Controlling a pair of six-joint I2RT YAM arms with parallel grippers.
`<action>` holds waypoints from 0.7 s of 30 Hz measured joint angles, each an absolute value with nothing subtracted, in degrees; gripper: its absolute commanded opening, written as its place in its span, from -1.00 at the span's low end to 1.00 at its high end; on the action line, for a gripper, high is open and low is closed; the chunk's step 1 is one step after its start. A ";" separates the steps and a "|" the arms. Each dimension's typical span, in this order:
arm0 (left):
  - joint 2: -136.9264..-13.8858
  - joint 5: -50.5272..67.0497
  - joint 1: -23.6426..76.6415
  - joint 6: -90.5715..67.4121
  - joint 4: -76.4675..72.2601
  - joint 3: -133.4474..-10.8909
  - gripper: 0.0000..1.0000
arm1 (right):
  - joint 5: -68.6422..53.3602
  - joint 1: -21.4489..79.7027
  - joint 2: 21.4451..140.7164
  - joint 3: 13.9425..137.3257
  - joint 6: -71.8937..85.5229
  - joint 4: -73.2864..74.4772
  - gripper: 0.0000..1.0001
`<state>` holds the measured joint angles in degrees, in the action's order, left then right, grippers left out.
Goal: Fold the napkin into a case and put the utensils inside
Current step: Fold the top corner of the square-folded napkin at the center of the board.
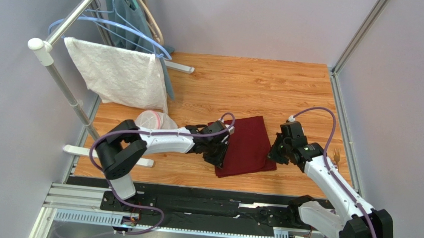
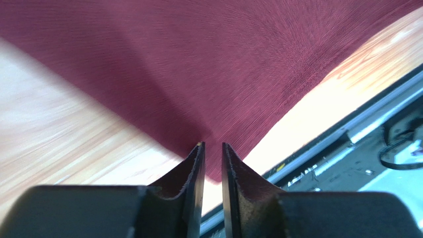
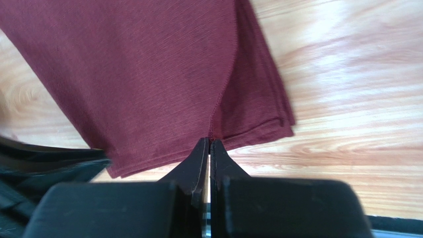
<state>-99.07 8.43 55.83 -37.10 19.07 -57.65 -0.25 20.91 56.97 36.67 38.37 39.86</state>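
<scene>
The maroon napkin (image 1: 249,142) lies folded into a thick rectangle in the middle of the wooden table. My left gripper (image 1: 219,153) is at its near left corner. In the left wrist view the napkin (image 2: 198,64) fans out from the left gripper (image 2: 212,145), whose jaws stand slightly apart with the cloth's corner showing in the gap. My right gripper (image 1: 274,152) is at the napkin's right edge. In the right wrist view the right gripper (image 3: 209,141) is shut on the hem of the top layer of the napkin (image 3: 139,74). A fork (image 1: 336,157) lies at the table's right edge.
A white towel (image 1: 118,77) and blue hangers (image 1: 130,27) hang on a rack at the back left. The rack's foot bar (image 1: 81,151) lies by the left arm. A round pinkish thing (image 1: 154,119) sits behind the left arm. Grey walls close in both sides.
</scene>
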 measured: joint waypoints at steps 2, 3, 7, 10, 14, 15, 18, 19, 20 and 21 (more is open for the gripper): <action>-95.79 8.27 53.74 -37.15 20.51 -56.88 -0.43 | -2.09 21.26 60.55 37.95 37.71 38.79 -1.00; -93.76 8.54 51.83 -37.17 20.78 -56.45 -0.43 | -3.05 21.61 63.20 39.07 37.50 37.74 -1.00; -88.84 8.62 43.92 -37.17 20.40 -55.77 -0.42 | -5.67 24.58 77.34 48.18 36.69 34.37 -1.00; -88.44 8.78 39.18 -37.19 19.59 -55.75 -0.42 | -7.79 27.55 87.35 57.12 36.25 31.51 -1.00; -88.49 9.26 38.11 -37.21 19.40 -54.85 -0.42 | -10.17 30.37 97.51 67.20 36.10 28.82 -1.00; -88.49 9.37 38.06 -37.21 19.40 -54.63 -0.42 | -10.79 30.85 99.44 68.88 36.10 28.10 -1.00; -88.49 9.67 37.65 -37.19 19.40 -53.87 -0.42 | -12.21 32.14 104.77 73.67 36.12 28.03 -1.00; -88.49 9.74 37.47 -37.19 19.40 -53.63 -0.42 | -12.62 32.36 106.21 74.91 36.12 27.94 -1.00; -88.42 9.74 37.32 -37.19 19.40 -53.47 -0.42 | -13.04 32.56 107.74 76.09 36.12 27.77 -1.00; -88.33 9.76 37.19 -37.19 19.31 -53.21 -0.42 | -13.37 32.67 108.75 76.79 36.12 27.59 -1.00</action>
<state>-88.33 9.76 37.19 -37.19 19.31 -53.21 -13.37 32.67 108.75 76.79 36.12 27.59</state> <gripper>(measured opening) 0.289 0.009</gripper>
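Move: My right hand has the lifted top corner pinched about 5 cm above the napkin. The napkin's far-left corner, where it is headed, is about 15 cm ahead and 24 cm to its left. From that hand, the near-left corner is some 7 cm back and 19 cm left, and the far-right corner 18 cm ahead and 4 cm left. From my left hand, the far-left corner is about 17 cm ahead and 6 cm left. I keep the top corner pinched in my right hand and sweep it diagonally left and forward, about 23 cm and nearly level, across the napkin towards its far-left corner, turning the wrist some 20 degrees counter-clockwise. Meanwhile my left hand leaves the near-left corner, rising and backing off forward and left to bare board beside the napkin, fingers staying slightly open. ##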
